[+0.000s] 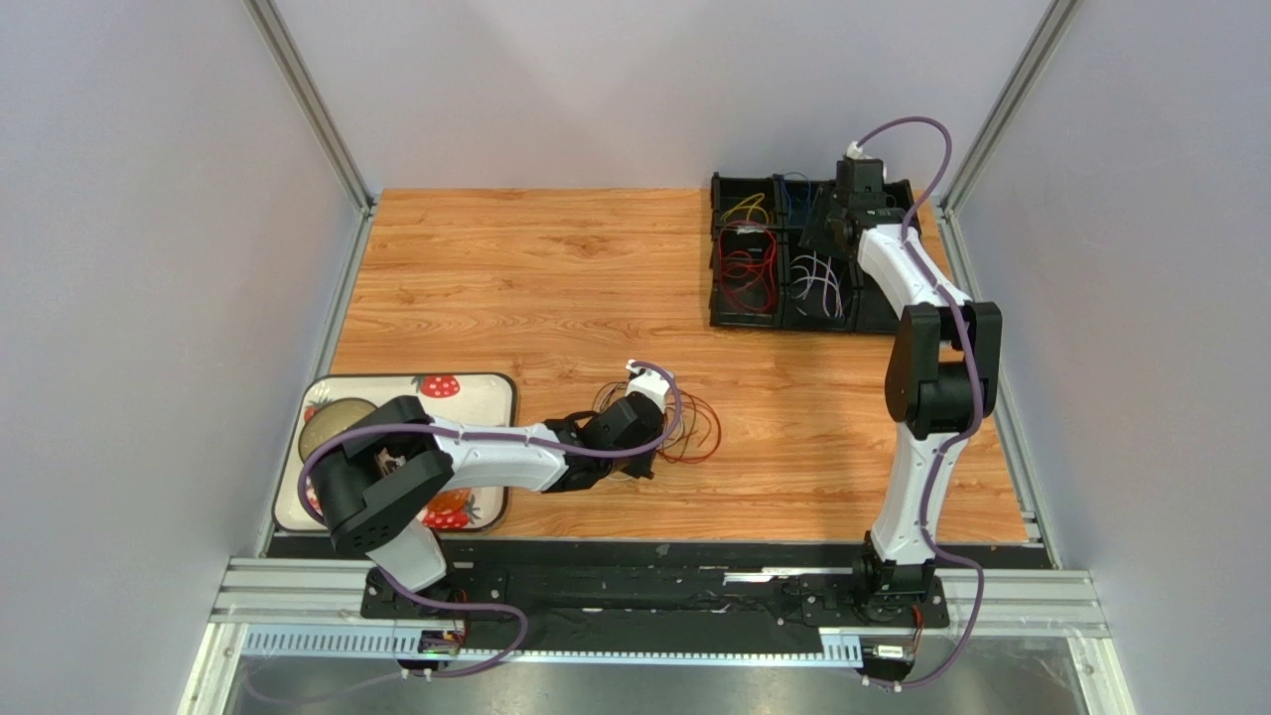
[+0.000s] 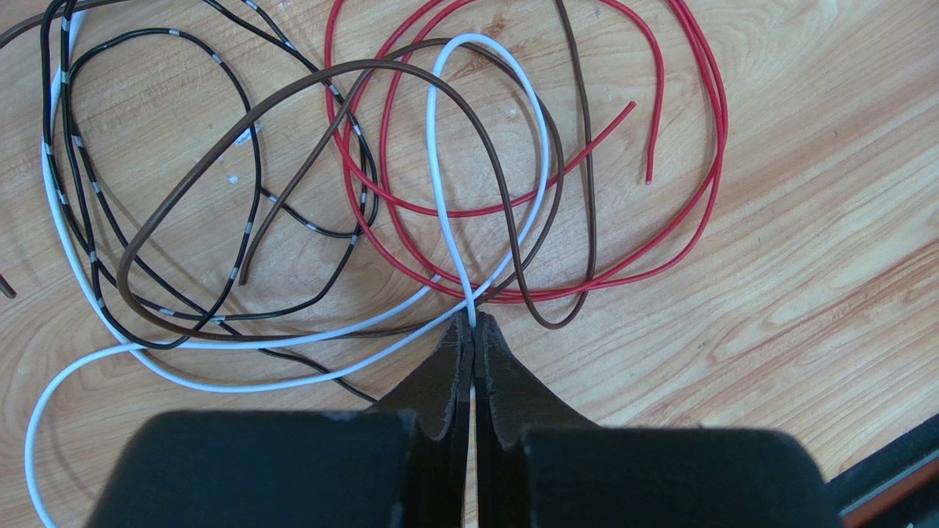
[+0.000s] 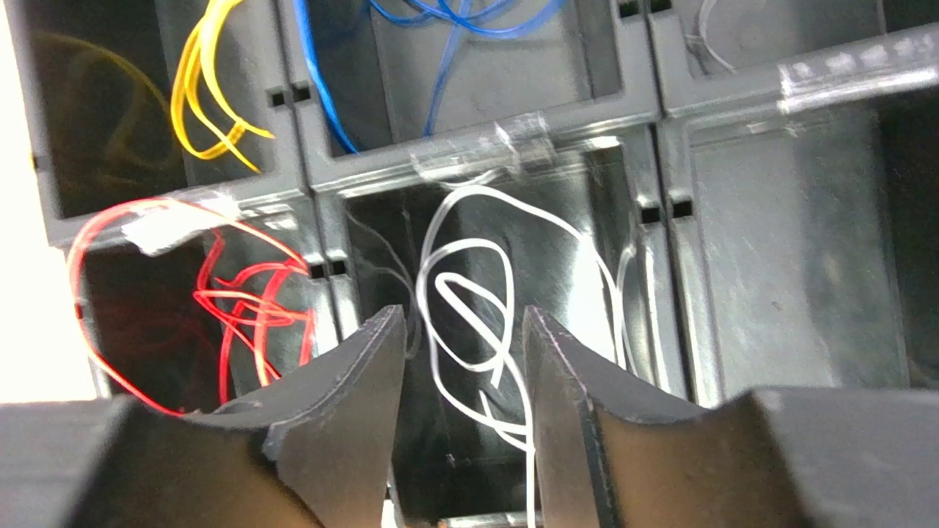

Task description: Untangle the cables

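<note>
A tangle of thin cables lies on the wooden table (image 1: 522,283): a light blue cable (image 2: 435,143), a red cable (image 2: 711,121), a brown cable (image 2: 331,75) and a black cable with white marks (image 2: 248,209). My left gripper (image 2: 474,321) is shut on the light blue cable at the near edge of the tangle; it shows in the top view (image 1: 645,447). My right gripper (image 3: 463,325) is open above the black bin tray (image 1: 739,313), over a compartment with white cables (image 3: 474,297). Red cables (image 3: 237,308), yellow cables (image 3: 204,94) and blue cables (image 3: 441,44) lie in other compartments.
A strawberry-patterned tray (image 1: 478,391) sits at the near left under the left arm. The bin tray stands at the far right by the wall. Grey walls enclose the table on three sides.
</note>
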{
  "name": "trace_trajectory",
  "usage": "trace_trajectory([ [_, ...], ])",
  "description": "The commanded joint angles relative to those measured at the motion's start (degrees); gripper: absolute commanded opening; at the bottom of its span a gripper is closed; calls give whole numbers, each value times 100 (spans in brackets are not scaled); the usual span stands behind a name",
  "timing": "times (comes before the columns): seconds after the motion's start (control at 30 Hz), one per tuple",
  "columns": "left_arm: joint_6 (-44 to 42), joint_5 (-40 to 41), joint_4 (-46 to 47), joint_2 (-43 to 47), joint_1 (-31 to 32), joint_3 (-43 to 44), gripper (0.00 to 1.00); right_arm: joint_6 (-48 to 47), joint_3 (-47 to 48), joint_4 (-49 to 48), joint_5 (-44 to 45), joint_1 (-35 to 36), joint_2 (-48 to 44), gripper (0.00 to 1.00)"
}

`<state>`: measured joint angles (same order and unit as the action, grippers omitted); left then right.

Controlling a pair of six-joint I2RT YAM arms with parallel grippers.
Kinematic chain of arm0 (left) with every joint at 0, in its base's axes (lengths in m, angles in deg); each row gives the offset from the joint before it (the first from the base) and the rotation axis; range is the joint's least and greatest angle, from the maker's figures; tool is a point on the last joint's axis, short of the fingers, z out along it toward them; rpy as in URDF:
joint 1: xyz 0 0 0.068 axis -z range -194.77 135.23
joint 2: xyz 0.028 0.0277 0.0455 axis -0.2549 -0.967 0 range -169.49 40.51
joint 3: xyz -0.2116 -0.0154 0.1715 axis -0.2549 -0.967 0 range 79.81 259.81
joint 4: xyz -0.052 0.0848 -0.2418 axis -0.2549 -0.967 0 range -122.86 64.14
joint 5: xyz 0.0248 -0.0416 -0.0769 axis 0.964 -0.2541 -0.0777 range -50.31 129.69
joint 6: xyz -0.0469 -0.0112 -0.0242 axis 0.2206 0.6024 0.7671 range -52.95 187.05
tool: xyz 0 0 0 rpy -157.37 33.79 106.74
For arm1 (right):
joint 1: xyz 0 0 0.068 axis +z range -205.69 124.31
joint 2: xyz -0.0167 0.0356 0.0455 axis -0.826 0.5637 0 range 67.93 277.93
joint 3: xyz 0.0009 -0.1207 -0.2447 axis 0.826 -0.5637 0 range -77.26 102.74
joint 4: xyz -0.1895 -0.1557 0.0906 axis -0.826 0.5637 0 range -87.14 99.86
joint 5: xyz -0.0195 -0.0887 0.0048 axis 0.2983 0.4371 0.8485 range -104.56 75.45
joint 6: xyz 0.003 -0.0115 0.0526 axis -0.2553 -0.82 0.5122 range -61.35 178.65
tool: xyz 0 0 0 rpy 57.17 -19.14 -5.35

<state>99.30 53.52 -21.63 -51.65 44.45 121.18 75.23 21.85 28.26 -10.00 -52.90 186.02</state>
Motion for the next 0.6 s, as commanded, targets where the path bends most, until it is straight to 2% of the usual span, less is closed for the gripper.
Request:
trace_trajectory([
  [0.0,1,-55,-221,-48,10,-155,0,-163,512,438,422,38,-145,49],
  [0.2,1,-55,-212,-48,10,-146,0,-269,917,711,862,29,-145,57],
  [0.3,1,-55,-221,-56,10,-129,0,-278,1118,763,924,29,-110,71],
  [0.57,1,-64,-230,-65,10,-137,0,-120,1225,913,757,38,-224,74],
])
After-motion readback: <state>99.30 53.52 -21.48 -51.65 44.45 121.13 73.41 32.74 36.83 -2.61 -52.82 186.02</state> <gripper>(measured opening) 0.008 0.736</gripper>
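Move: The white cable just released lies in the front middle compartment, almost straight below the right hand, about 9 cm down. At similar depth, the red cable is some 12 cm to the hand's left, the empty front right compartment 10 cm to its right, and the blue cable 14 cm farther out. The tangle lies about 26 cm back and 27 cm left. From the left hand, the white cable is some 32 cm ahead and 28 cm right. Upward, about 5 cm, the right hand climbs away from the white cable in its compartment, easing some 2 cm to the right as it goes, with only a slight roll of the wrist. The fingers, already half open and empty, spread farther apart. The left hand stays still, keeping its pinch on the light-blue cable at the tangle. ##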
